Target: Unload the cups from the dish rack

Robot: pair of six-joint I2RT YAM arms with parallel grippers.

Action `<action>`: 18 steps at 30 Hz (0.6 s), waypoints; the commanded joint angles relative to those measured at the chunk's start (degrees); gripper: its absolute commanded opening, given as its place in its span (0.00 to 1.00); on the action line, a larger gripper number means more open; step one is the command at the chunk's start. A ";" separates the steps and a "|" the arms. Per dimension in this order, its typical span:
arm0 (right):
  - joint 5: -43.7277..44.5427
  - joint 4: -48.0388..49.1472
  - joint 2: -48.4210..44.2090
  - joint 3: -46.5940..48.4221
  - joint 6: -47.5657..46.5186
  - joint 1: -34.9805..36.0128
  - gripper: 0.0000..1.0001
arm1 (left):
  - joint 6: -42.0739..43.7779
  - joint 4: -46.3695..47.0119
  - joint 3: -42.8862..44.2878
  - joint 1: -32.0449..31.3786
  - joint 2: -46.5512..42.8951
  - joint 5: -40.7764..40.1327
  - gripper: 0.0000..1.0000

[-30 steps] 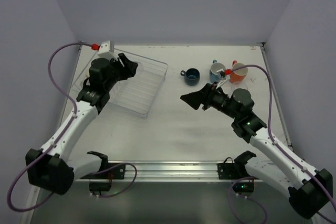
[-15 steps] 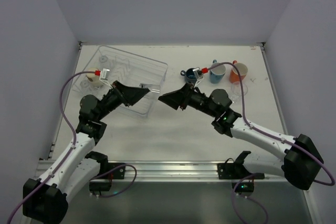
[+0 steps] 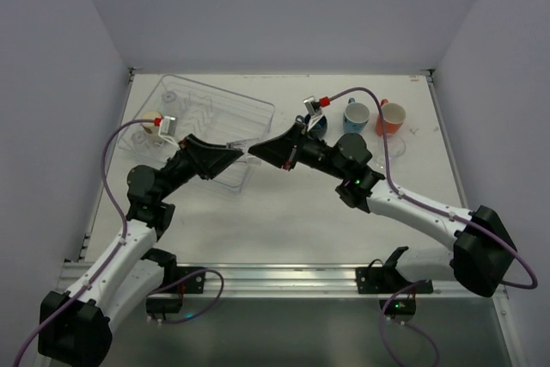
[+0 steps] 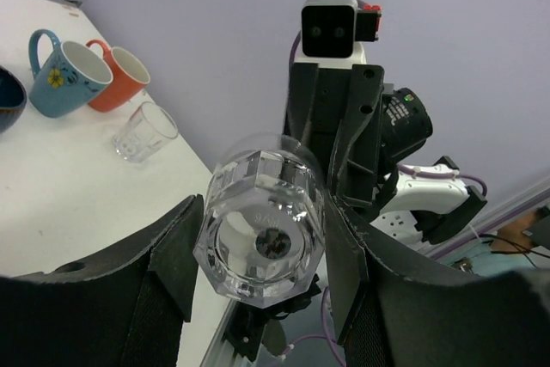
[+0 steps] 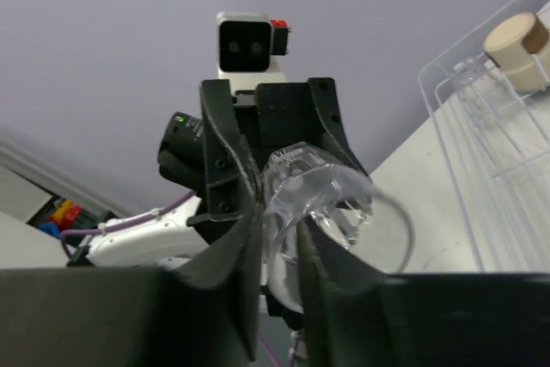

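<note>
A clear tumbler (image 4: 260,229) hangs in the air over the middle of the table, gripped round its base by my left gripper (image 3: 232,154). My right gripper (image 5: 279,212) meets it from the opposite side, one finger inside the mouth and one outside, pinched on the tumbler's wall (image 5: 331,199). The dish rack (image 3: 249,109) lies at the back left with a cream cup (image 5: 516,47) in it. A light blue mug (image 3: 355,115), an orange cup (image 3: 391,118) and a dark blue cup (image 3: 316,124), partly hidden by the right arm, stand at the back right.
Another clear tumbler (image 4: 144,132) stands on the table just in front of the orange cup. The grey walls close in the table at the back and sides. A metal rail (image 3: 284,277) runs along the near edge.
Both arms have swung in to the middle. The left one brought the tumbler away from the rack, and the right gripper has narrowed onto its rim.
</note>
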 commanded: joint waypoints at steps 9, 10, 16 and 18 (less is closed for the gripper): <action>3.55 -13.94 -4.18 5.06 -6.12 0.48 0.00 | 16.19 -19.13 8.17 0.08 -3.17 -1.71 0.99; 4.52 -17.80 -4.89 5.94 -9.62 0.56 0.00 | 18.41 -21.88 10.70 0.08 -3.78 -3.46 1.00; 13.04 -49.50 -6.84 12.80 -25.72 -0.75 0.00 | 36.86 -47.45 20.12 -0.01 -6.42 -17.26 1.00; 16.99 -55.95 -5.87 15.96 -31.06 -1.89 0.00 | 42.74 -54.15 21.70 0.08 -7.65 -20.86 1.00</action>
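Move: The glass is held in the left gripper, its middle about 3 cm to the right of that hand point and 1 cm ahead. From the right hand, the same glass lies roughly 4 cm to the left and 1 cm ahead, its rim between the closing fingers. Also from the right hand and some 28 cm lower: the dish rack's middle about 28 cm ahead and 23 cm left, the dark mug 29 cm ahead and 17 cm right, the blue flowered mug 31 cm ahead and 31 cm right. Finish shutting the right fingers to pinch the glass wall at its rim, then open the left gripper wide to let go of its base end. Draw the left hand off leftward, forward and up, about 5 cm in all, fingers tipping down. Take the right hand down some 4 cm, right and a little forward, tipping its fingers down about 25 degrees and turning slightly clockwise. ##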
